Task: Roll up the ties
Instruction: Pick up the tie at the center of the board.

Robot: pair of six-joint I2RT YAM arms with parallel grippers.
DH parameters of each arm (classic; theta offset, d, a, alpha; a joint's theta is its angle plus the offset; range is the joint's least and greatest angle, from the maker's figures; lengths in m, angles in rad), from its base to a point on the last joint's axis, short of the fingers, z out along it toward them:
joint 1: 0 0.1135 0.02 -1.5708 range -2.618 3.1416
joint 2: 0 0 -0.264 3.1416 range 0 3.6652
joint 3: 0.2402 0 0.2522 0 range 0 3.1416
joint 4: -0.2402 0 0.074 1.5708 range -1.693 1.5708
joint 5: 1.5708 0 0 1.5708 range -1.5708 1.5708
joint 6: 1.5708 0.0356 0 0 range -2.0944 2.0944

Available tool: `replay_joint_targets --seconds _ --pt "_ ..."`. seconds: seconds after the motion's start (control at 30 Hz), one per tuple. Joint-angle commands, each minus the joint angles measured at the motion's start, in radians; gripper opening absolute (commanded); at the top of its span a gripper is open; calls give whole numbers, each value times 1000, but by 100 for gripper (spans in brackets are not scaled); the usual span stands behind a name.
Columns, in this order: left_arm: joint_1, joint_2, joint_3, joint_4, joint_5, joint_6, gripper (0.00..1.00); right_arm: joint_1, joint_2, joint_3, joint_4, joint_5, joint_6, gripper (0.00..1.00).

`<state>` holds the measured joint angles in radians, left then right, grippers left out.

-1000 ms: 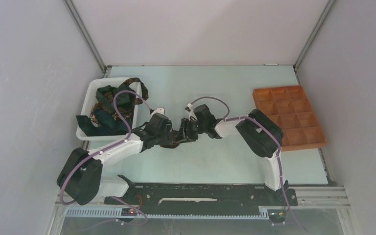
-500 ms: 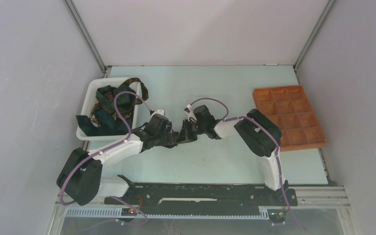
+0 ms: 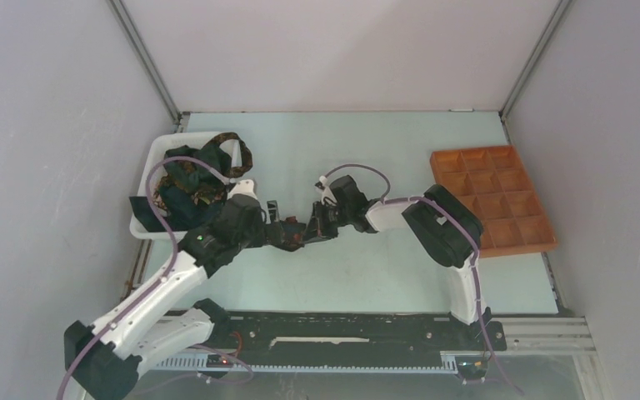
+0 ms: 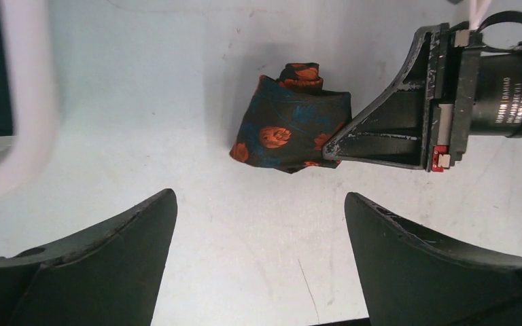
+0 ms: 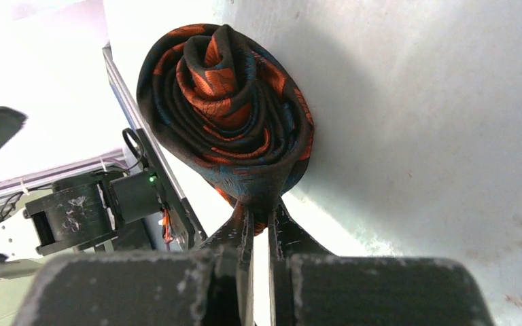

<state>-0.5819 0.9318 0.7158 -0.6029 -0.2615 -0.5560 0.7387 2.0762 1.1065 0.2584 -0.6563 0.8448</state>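
A rolled tie [image 4: 292,125], dark with orange flowers, is held above the table by the right gripper. My right gripper [image 5: 259,212] is shut on the roll's outer edge, and the coil [image 5: 224,102] shows end-on just past its fingertips. My left gripper [image 4: 258,204] stands open a short way back from the roll, with only bare table between its fingers [image 4: 109,265]. In the top view the roll [image 3: 297,240] is mostly in sight between the left gripper [image 3: 279,232] and the right gripper [image 3: 310,232]. Several more ties [image 3: 187,179] lie tangled in the white bin.
The white bin [image 3: 143,229] stands at the left, close behind my left arm, and its rim [image 4: 27,102] shows in the left wrist view. An orange-brown compartment tray [image 3: 492,200] sits at the right edge of the table.
My left gripper has opened wide and drawn back from the roll, its arm's elbow swinging down and left. The right gripper has shut on the rolled tie.
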Motion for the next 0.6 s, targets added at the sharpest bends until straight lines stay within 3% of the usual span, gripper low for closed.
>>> replay_joint_targets --seconds 0.0,0.3,0.57 --pt "5 -110 74 -137 -70 26 100 -22 -99 36 -64 10 -43 0" --pt "5 -270 127 -266 -85 42 100 -69 -188 40 -152 17 -85 0" --pt "5 -404 75 -242 -142 26 100 -185 -287 40 -278 38 -152 0"
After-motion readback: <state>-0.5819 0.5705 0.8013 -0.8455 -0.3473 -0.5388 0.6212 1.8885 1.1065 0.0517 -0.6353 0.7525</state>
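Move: At the tips of the right hand, the tie roll is already pinched, its middle about 4 cm left and 2 cm ahead of the fingertips at much the same height. The orange tray lies roughly 48 cm to that hand's right and 13 cm ahead, near level. From the left hand, already open and clear, the roll is about 3 cm ahead, 3 cm right and 9 cm below; the white bin lies some 25 cm left, 17 cm ahead and 7 cm below. Lifting the rolled tie by its edge in shut fingers, the right hand rises about 5 cm while drawing nearly as far to the right and some 3 cm forward, towards the orange tray's side, its wrist barely turning. The left hand, wide open and empty, backs away from the roll: up about 7 cm, then also left and back, its fingers tipping up some 10 degrees. ##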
